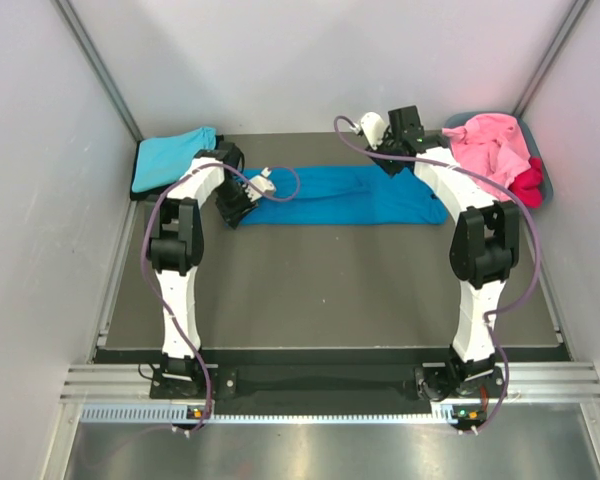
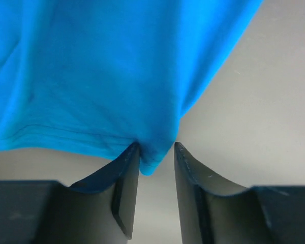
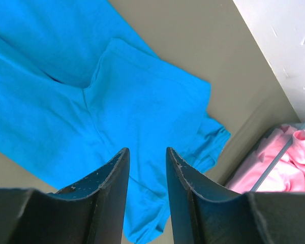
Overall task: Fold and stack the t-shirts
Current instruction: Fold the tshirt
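A bright blue t-shirt [image 1: 350, 195] lies folded in a long strip across the back of the table. My left gripper [image 1: 240, 210] is at its left end. In the left wrist view the left gripper [image 2: 156, 147] is open, with a corner of the blue t-shirt [image 2: 91, 76] between the fingertips; the corner touches the left finger and stands clear of the other. My right gripper [image 1: 392, 164] hovers over the shirt's right end. In the right wrist view this gripper [image 3: 146, 151] is open and empty above the blue t-shirt [image 3: 117, 101]. A folded turquoise t-shirt [image 1: 175, 155] rests at the back left.
A grey-blue tub [image 1: 546, 170] at the back right holds crumpled pink t-shirts [image 1: 485, 150] and a crimson one [image 1: 527, 186]. The pink cloth [image 3: 290, 157] also shows in the right wrist view. White walls enclose the table on three sides.
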{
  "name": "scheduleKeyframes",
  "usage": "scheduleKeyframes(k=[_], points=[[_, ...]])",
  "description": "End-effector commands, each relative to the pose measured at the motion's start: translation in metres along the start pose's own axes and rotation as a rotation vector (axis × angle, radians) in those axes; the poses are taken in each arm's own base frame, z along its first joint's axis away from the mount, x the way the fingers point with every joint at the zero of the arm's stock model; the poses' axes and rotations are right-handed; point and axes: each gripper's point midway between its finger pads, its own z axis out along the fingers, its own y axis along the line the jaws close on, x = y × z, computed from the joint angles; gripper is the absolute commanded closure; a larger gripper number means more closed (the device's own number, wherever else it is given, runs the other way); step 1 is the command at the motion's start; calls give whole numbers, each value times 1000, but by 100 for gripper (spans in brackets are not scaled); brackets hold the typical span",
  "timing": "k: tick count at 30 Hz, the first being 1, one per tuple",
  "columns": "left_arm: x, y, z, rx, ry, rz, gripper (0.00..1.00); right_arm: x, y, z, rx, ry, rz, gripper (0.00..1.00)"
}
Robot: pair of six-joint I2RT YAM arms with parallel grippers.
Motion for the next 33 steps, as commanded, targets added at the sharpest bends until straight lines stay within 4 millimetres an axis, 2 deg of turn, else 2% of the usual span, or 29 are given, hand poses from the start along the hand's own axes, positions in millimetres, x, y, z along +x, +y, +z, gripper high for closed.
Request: scheduleKeyframes(k=[1,3,6,8,10,12,14,15,16,17,19,20,21,22,24,26,30,33], points=[[-9,11,2,-47,-18,-18,64,-24,-19,-31,69,-73,1,65],[-14,17,1,-83,-36,-31,66,-23,-20,-28,70,-69,4,65],[-15,15,4,-84,-34,-31,71,-24,-19,-26,67,-71,6,65],[-15,11,4,-67,-28,-26,89,-25,-21,-27,74,-70,5,65],[-12,-1,0,-26,-17,-20,100,-22,-24,-27,81,-63,7,65],[-11,-11,-11,-2,-27,-14,100,-14,-30,-28,105,-44,42,65],[-1,-33,-16,57,-9,-15,100,3,-40,-29,109,-27,123,65],[-2,-40,-31,52,-29,-3,100,11,-41,-28,108,-12,185,65],[8,-59,-29,103,-4,-1,100,25,-43,-27,84,6,220,64],[11,-68,-32,114,1,3,100,34,-43,-25,79,28,236,64],[23,-94,-44,149,8,9,100,52,-48,-22,74,63,264,64],[30,-106,-47,173,19,7,100,64,-44,-15,52,99,282,64],[32,-114,-58,165,9,12,100,66,-49,-13,55,101,312,64],[43,-132,-55,207,30,10,100,75,-55,-11,59,114,343,64],[56,-158,-64,252,43,14,100,85,-62,-2,64,126,387,64],[63,-174,-70,280,55,20,100,90,-63,8,61,139,391,64],[76,-216,-88,360,109,88,100,94,-57,29,34,144,410,63],[81,-236,-94,405,144,123,100,97,-45,45,0,157,408,63]])
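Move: Between the left fingers' open tips, barely a centimetre below them, lies the near left corner of the folded blue t-shirt; the light-blue folded shirt is about 19 cm ahead and 19 cm to the left, on the black board. The right hand hangs some 14 cm above the cloth; the t-shirt's right end is about 14 cm to its right, level with it, and the pink cloth about 30 cm right and 7 cm ahead. Closing on the near left corner, the left fingers pinch the cloth almost in place, then drag it about 20 cm back towards the base, rising some 5 cm late in the pull while the fingers tip further back under the hand. The right hand, still part open, waits, swings about 11 cm right over the t-shirt's right end, turning some 20 degrees clockwise, and sinks about 7 cm towards the cloth. ##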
